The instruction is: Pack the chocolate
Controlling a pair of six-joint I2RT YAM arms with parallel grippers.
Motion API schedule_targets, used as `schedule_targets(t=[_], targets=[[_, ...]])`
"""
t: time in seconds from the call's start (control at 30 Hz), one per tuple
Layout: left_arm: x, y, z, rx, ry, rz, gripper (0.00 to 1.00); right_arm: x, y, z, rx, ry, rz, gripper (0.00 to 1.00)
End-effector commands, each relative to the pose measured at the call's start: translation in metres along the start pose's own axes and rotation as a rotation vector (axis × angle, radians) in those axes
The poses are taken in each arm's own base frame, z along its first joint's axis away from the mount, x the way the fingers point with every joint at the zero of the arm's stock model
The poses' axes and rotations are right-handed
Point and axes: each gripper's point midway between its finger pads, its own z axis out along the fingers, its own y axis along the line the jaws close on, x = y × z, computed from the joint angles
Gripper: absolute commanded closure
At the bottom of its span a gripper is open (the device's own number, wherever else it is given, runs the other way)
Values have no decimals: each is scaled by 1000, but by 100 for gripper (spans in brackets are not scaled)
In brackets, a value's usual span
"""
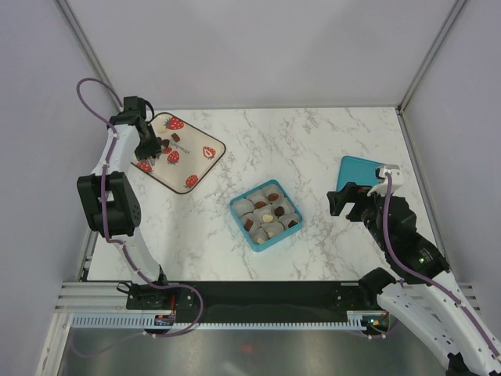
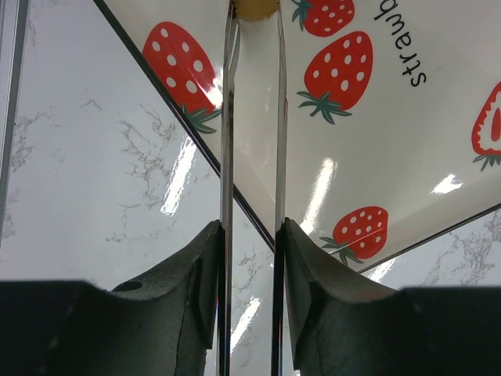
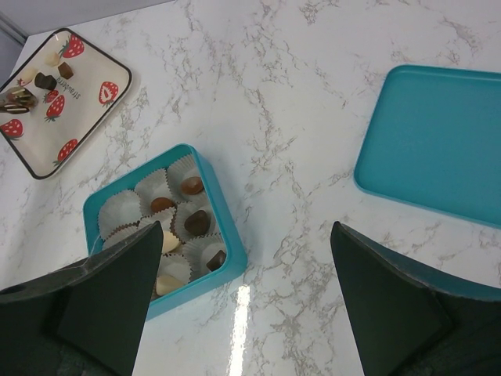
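Observation:
Loose chocolate pieces (image 1: 176, 138) lie on the strawberry-print tray (image 1: 200, 164) at the back left; in the right wrist view a cream piece (image 3: 53, 57) and dark ones (image 3: 66, 70) show there. My left gripper (image 1: 149, 147) hangs over the tray's left part, its thin metal blades (image 2: 228, 117) closed on a light brown chocolate (image 2: 254, 6) at their tips. The teal box (image 1: 239, 225) of paper cups at mid-table holds several chocolates (image 3: 196, 222). My right gripper (image 3: 246, 227) hovers open and empty over the marble, right of the box.
The teal lid (image 1: 358, 172) lies flat at the right, just behind my right gripper (image 1: 348, 200). The lid (image 3: 438, 149) also fills the upper right of the right wrist view. Grey walls and metal posts bound the marble table (image 1: 313, 141).

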Motion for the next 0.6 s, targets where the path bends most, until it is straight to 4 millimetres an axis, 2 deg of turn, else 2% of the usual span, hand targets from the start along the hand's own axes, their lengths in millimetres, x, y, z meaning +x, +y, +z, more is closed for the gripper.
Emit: schedule_targets(t=[0.0,0.1,0.27,0.3,0.47,0.5,0.57], targets=[[-4,-4,-16,28,-22,43,62,-11,6,-2,-23,-37,18,4],[1,-13,-30,60,-23,56,64,-11,6,-2,-26,-36,22,3],[24,-31,-57,90,-8,121,68,-18,5,-5,-16,-51,15,3],[37,-47,-65,102,7,176,68,-19,5,-5,-12,-53,13,3],[68,-81,-112,157,4,326,70,-25,-2,-8,25,-66,-13,3],[80,-96,-123,195,11,370,70,-26,-3,-8,29,-67,-12,3],[94,-106,-145,234,16,417,70,-25,-2,-8,29,-64,-14,3]])
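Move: The left gripper holds the tongs, with the caramel chocolate pinched between their tips a little ahead and below. The teal box, where it is to be packed, lies roughly 40 cm to the right, 18 cm back and 12 cm lower. The tray's middle is about 6 cm right and 5 cm ahead; on it a dark chocolate lies 9 cm ahead, 1 cm right, and a brown one 11 cm ahead, 6 cm right. From the right hand, the box is about 23 cm left, 3 cm ahead and 23 cm below. Keep the left gripper's hold on the tongs and the caramel chocolate between their tips, then swing out to the right, some 14 cm, while drawing back about half as much and rising 5 cm. Start slowly, then speed up across the tray towards the teal box, turning the hand about 20 degrees clockwise as it goes. ##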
